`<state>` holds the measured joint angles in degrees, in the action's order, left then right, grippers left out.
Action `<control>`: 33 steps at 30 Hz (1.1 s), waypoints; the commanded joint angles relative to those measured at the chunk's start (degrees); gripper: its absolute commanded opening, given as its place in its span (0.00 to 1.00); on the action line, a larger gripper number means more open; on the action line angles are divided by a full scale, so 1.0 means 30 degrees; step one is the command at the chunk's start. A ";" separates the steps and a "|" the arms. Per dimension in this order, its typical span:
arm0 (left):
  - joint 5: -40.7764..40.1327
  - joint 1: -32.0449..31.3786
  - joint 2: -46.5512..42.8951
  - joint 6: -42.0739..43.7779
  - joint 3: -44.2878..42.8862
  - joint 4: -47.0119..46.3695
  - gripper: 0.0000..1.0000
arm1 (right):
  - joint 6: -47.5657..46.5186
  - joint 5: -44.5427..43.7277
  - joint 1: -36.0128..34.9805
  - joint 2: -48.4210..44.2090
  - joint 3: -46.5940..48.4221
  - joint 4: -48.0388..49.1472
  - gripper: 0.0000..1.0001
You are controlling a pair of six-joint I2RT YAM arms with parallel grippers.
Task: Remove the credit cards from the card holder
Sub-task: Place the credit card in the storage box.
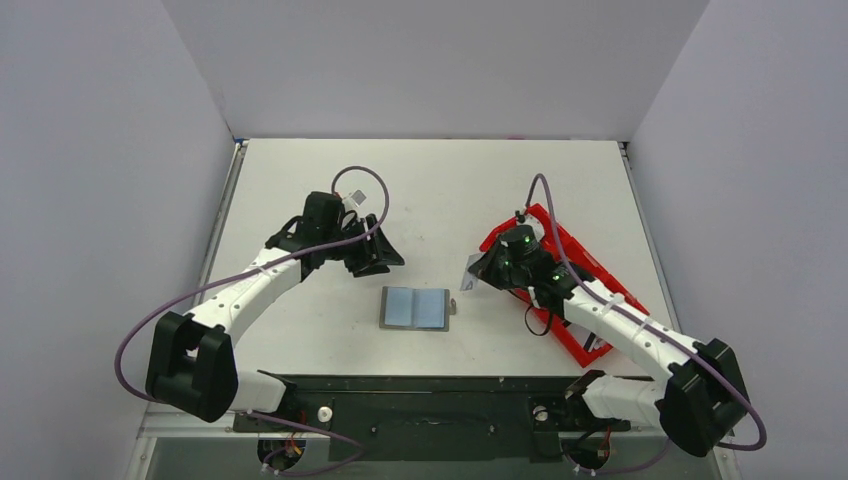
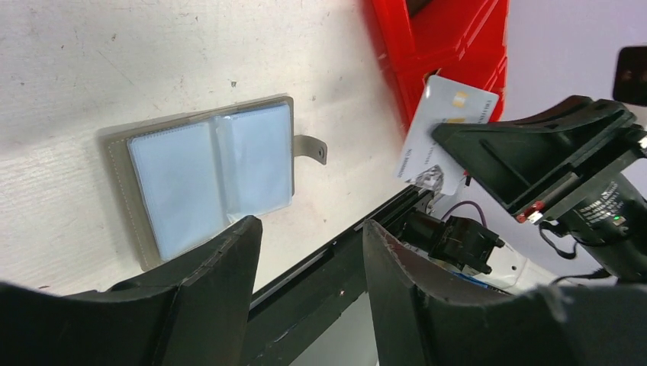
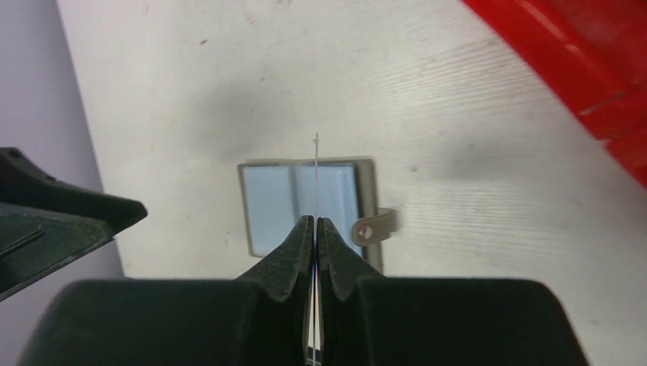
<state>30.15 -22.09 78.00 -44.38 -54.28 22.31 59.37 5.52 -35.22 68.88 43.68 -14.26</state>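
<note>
The card holder [image 1: 415, 308] lies open and flat on the white table between the two arms, its blue-grey pockets up and its small tab [image 2: 311, 146] pointing right. My right gripper [image 1: 478, 274] hovers right of the holder, above the table, shut on a pale credit card [image 2: 445, 128] with a gold chip. In the right wrist view this card [image 3: 316, 171] shows edge-on between the closed fingers [image 3: 294, 244], above the card holder [image 3: 267, 202]. My left gripper [image 1: 377, 256] hangs behind and left of the holder, open and empty.
A long red plastic tray [image 1: 590, 290] lies at an angle under the right arm, right of the holder. A black metal rail [image 1: 430, 400] runs along the near table edge between the arm bases. Pale walls enclose the table on three sides.
</note>
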 commanded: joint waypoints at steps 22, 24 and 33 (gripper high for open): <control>-0.0183 -0.1396 -0.0402 0.1201 -0.1438 0.0794 0.50 | 0.1576 -1.5107 0.3530 -0.3269 0.4432 -1.8418 0.00; -0.0328 -0.1511 -0.0281 0.1200 -0.1600 0.0951 0.50 | 0.1531 -1.5469 0.4086 -0.3236 0.4374 -1.8742 0.00; -0.0837 -0.2052 0.0304 0.1107 -0.2149 0.1199 0.50 | 0.0987 -1.5876 0.6158 -0.2226 0.3639 -1.8953 0.00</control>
<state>28.64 -27.44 78.02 -41.52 -57.65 25.63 62.98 -38.89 -18.35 60.40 55.13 -69.69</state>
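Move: The storage box's silver-card compartment, where the credit card held by the right hand is being taken, lies about 30 cm right of that hand, 9 cm back and 12 cm below. The gold-card compartment is some 21 cm right and 1 cm ahead, the black-card one 12 cm right and 11 cm ahead; the open card holder is 16 cm left and 6 cm back, all similarly low. From the left hand the silver-card compartment is roughly 52 cm right, 11 cm back and 14 cm below. Sweeping fast to its right, some 26 cm, and in the later part also about 5 cm back, the right hand carries the still-pinched credit card high over the red box towards the silver-card compartment. Its wrist turns about 65 degrees, clockwise and rolling, so that fingers that pointed forward-left and down come to point forward-right and down. The left hand, empty and half open, drifts about 3 cm back and right above the table. ##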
